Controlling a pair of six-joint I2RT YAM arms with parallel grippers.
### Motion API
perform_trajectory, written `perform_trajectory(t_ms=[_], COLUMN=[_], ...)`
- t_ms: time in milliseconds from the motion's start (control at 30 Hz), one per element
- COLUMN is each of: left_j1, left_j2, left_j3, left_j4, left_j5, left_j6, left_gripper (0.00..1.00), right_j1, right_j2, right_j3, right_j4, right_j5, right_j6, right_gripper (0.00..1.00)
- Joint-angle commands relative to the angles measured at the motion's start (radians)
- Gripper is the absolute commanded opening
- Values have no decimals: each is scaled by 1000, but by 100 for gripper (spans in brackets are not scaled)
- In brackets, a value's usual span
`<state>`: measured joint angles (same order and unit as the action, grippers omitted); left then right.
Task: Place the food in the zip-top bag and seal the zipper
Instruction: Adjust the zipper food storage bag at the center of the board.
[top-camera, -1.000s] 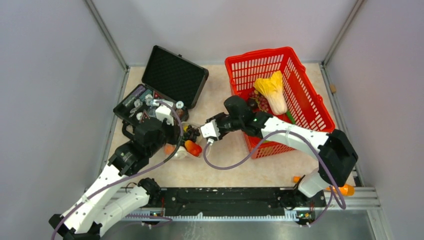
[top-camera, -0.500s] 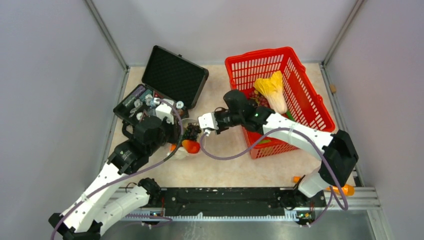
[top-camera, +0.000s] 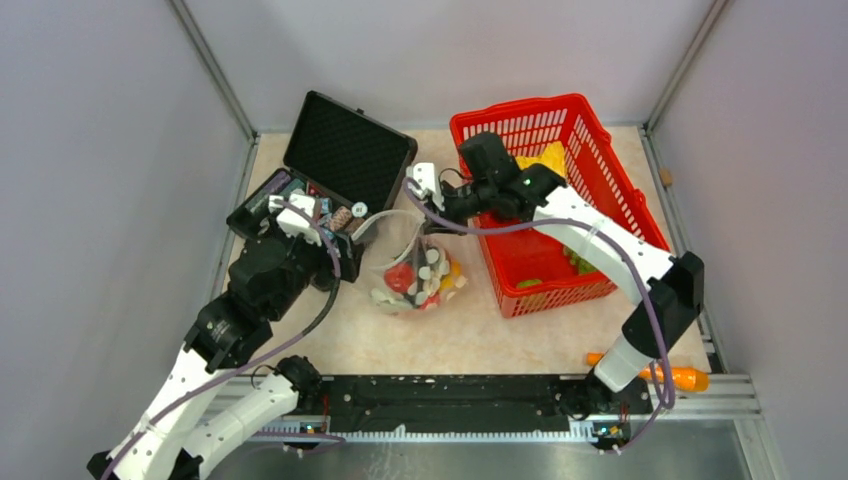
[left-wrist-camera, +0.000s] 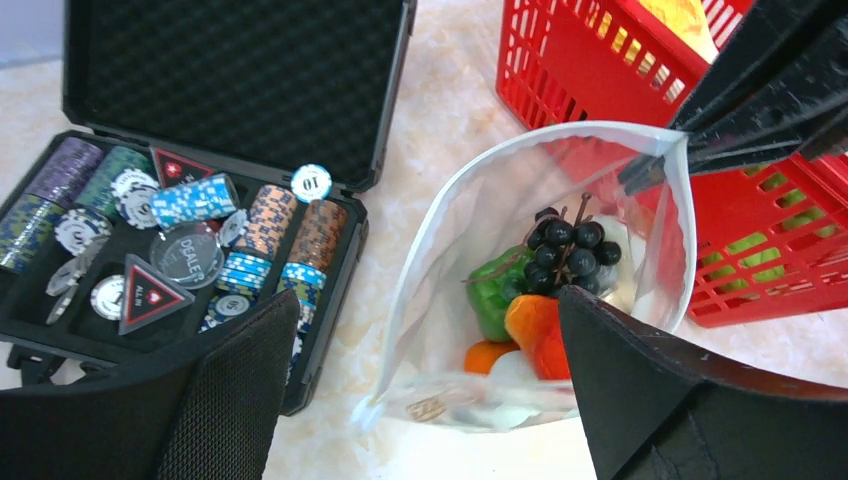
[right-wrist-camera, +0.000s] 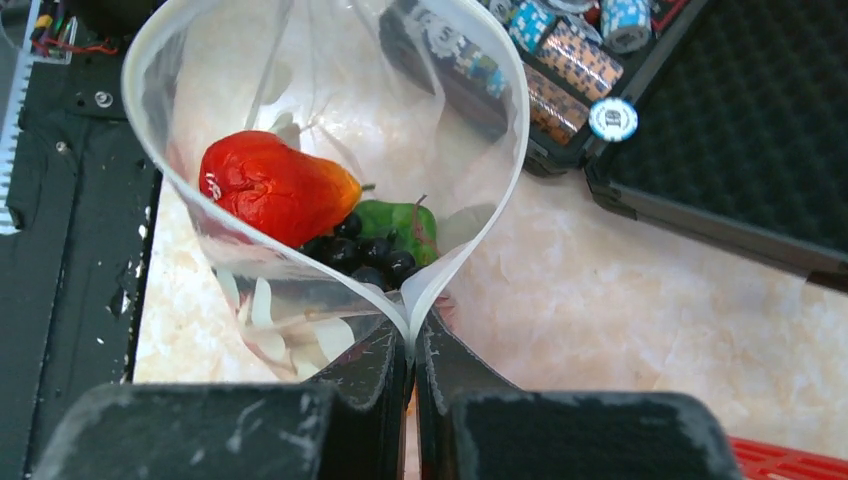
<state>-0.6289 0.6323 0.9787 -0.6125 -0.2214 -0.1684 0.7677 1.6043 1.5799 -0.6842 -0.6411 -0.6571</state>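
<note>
The clear zip-top bag hangs open between the arms, and its zipper strip forms a wide loop. Inside lie a red fruit, a green pepper, dark grapes, an orange and a white mushroom. My right gripper is shut on the bag's mouth edge and holds it up; it also shows in the top view. My left gripper is open, with its fingers either side of the bag's near end and not touching it; in the top view it is left of the bag.
The red mesh basket stands right of the bag and holds the pale cabbage and green pieces. An open black case of poker chips sits at the back left. An orange carrot lies by the front rail.
My right gripper has lifted the bag's mouth up and back toward the basket. The bag now hangs open with the food low in it. My left gripper has drawn back to the left.
</note>
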Motion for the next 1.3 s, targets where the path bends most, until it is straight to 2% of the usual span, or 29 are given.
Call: perform_trajectory(t_ms=[0,200,333,533,667,733,800,900,967,1167,1267], left_j1=[6,8,7,6,6,7,6,6,8,6,6], left_j2=[-54,-203,-296,-313,-319,-312,-295,-278,-299,-499,-569], left_j3=[-66,-228,-351,-401,-426,-441,-458,-468,-486,-672,-730], left_j4=[93,272,386,431,452,471,491,506,525,779,809], left_j5=[-74,2,68,215,416,449,384,158,61,-47,-92], left_j6=[44,75,107,152,250,252,233,184,171,105,107], left_gripper=[99,99,99,99,99,99,99,99,99,99,99], right_j1=[-62,-75,-113,-151,-164,-171,-179,-192,-203,-219,-221], right_j2=[58,112,149,179,194,203,214,220,215,217,218], right_j3=[76,107,140,168,172,170,173,166,156,153,152], right_j4=[-87,-133,-146,-100,-94,-88,-76,-65,-53,-39,-39], right_j5=[-103,-13,-9,-32,-38,-28,-1,14,19,20,13], right_j6=[67,54,65,95,100,111,134,149,162,174,174], right_gripper=[0,0,0,0,0,0,0,0,0,0,0])
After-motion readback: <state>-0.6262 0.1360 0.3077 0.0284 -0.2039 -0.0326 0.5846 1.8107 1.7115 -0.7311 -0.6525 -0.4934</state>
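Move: The zip-top bag's free left rim corner hangs about 2 cm ahead of the open left hand, 3 cm to its right and 6 cm below. The food-filled body lies some 16 cm right of that hand, 3 cm ahead and 20 cm down; the chip tray lies 18 cm ahead, 10 cm left. The right hand already pinches the right rim corner; from it the left corner is 14 cm left, 1 cm back, and the red basket's middle 29 cm right, 9 cm ahead. The bag's right rim corner, still pinched by the right hand, is carried about 8 cm forward, with some 4 cm down early on and 3 cm to the right. Beside the free corner the left hand, fingers staying wide open, sinks about 5 cm while swinging right and slightly back and then returning left, its fingers tipping up some 25 degrees to point level. ##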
